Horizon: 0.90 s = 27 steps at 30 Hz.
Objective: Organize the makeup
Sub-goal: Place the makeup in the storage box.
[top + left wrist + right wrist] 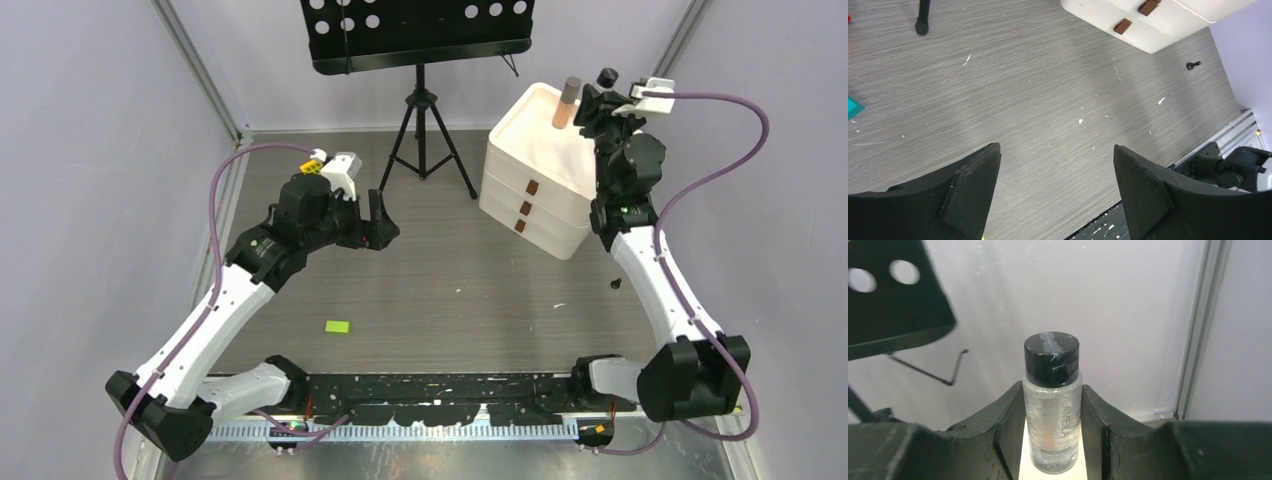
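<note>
A clear bottle [1055, 415] with a black cap [607, 76] stands upright between the fingers of my right gripper [1053, 395], which is shut on its body. It is held over the back right corner of the white drawer box's top [525, 130]. Whether its base touches the top I cannot tell. A tan tube [567, 103] stands upright on that same top, just left of the right gripper [597, 100]. My left gripper [385, 228] hangs open over bare table left of centre. In the left wrist view the left gripper [1055, 150] has nothing between its fingers.
The white three-drawer box [1153, 35] sits at the back right. A music stand's tripod [425, 140] stands at the back middle. A green block [337, 326] lies near the front, a teal block [853, 107] to the left, and a small black piece [615, 284] beside the right arm.
</note>
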{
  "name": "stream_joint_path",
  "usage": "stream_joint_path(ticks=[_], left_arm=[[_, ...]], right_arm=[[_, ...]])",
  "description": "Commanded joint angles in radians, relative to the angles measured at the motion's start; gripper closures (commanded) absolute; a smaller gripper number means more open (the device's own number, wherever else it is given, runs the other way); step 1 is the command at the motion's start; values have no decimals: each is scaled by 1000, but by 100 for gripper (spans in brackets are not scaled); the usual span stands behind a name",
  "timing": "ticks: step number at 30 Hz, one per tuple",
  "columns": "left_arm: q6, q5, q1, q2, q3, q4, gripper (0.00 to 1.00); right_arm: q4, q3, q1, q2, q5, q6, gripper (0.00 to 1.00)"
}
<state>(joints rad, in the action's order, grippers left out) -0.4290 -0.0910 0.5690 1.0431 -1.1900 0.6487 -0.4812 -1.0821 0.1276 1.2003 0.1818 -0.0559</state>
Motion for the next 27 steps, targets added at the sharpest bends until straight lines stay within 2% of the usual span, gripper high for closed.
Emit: stream_joint_path(ticks=[1, 6, 9, 18, 27], left_arm=[[33, -62, -51, 20, 27, -110, 15], [37, -117, -107, 32, 67, -146, 15], [39, -125, -126, 34, 82, -160, 15], [50, -150, -152, 54, 106, -185, 16], [54, -153, -152, 54, 112, -189, 16]], right_arm=[[-98, -38, -78, 73, -72, -128, 100], [-208, -9, -151, 166, -207, -188, 100], [-287, 26, -165, 203, -225, -180, 100], [-361, 106, -170, 247, -254, -97, 100], [-379, 143, -170, 266, -277, -88, 99]])
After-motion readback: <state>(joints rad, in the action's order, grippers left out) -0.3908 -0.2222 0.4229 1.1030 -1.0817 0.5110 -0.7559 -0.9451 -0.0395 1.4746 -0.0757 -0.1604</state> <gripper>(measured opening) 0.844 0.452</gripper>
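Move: My right hand already grips the black-capped bottle above the storage box. The free spot in its top tray lies about 7 cm ahead, 2 cm right and 15 cm below. The grey-capped bottle stands there 10 cm ahead, neither left nor right, 13 cm below; the top brown tab is 2 cm back, 4 cm left and 23 cm down. From my left hand the spot is some 22 cm ahead, 38 cm right, about level. I lower the black-capped bottle about 12 cm into the storage box's top tray with my right hand, reaching some 7 cm forward and a little right early on, then going almost straight down beside the grey-capped bottle. The grip stays shut on the bottle as the hand tips slightly downward. My empty left hand eases a few centimetres down and forward, still open. ##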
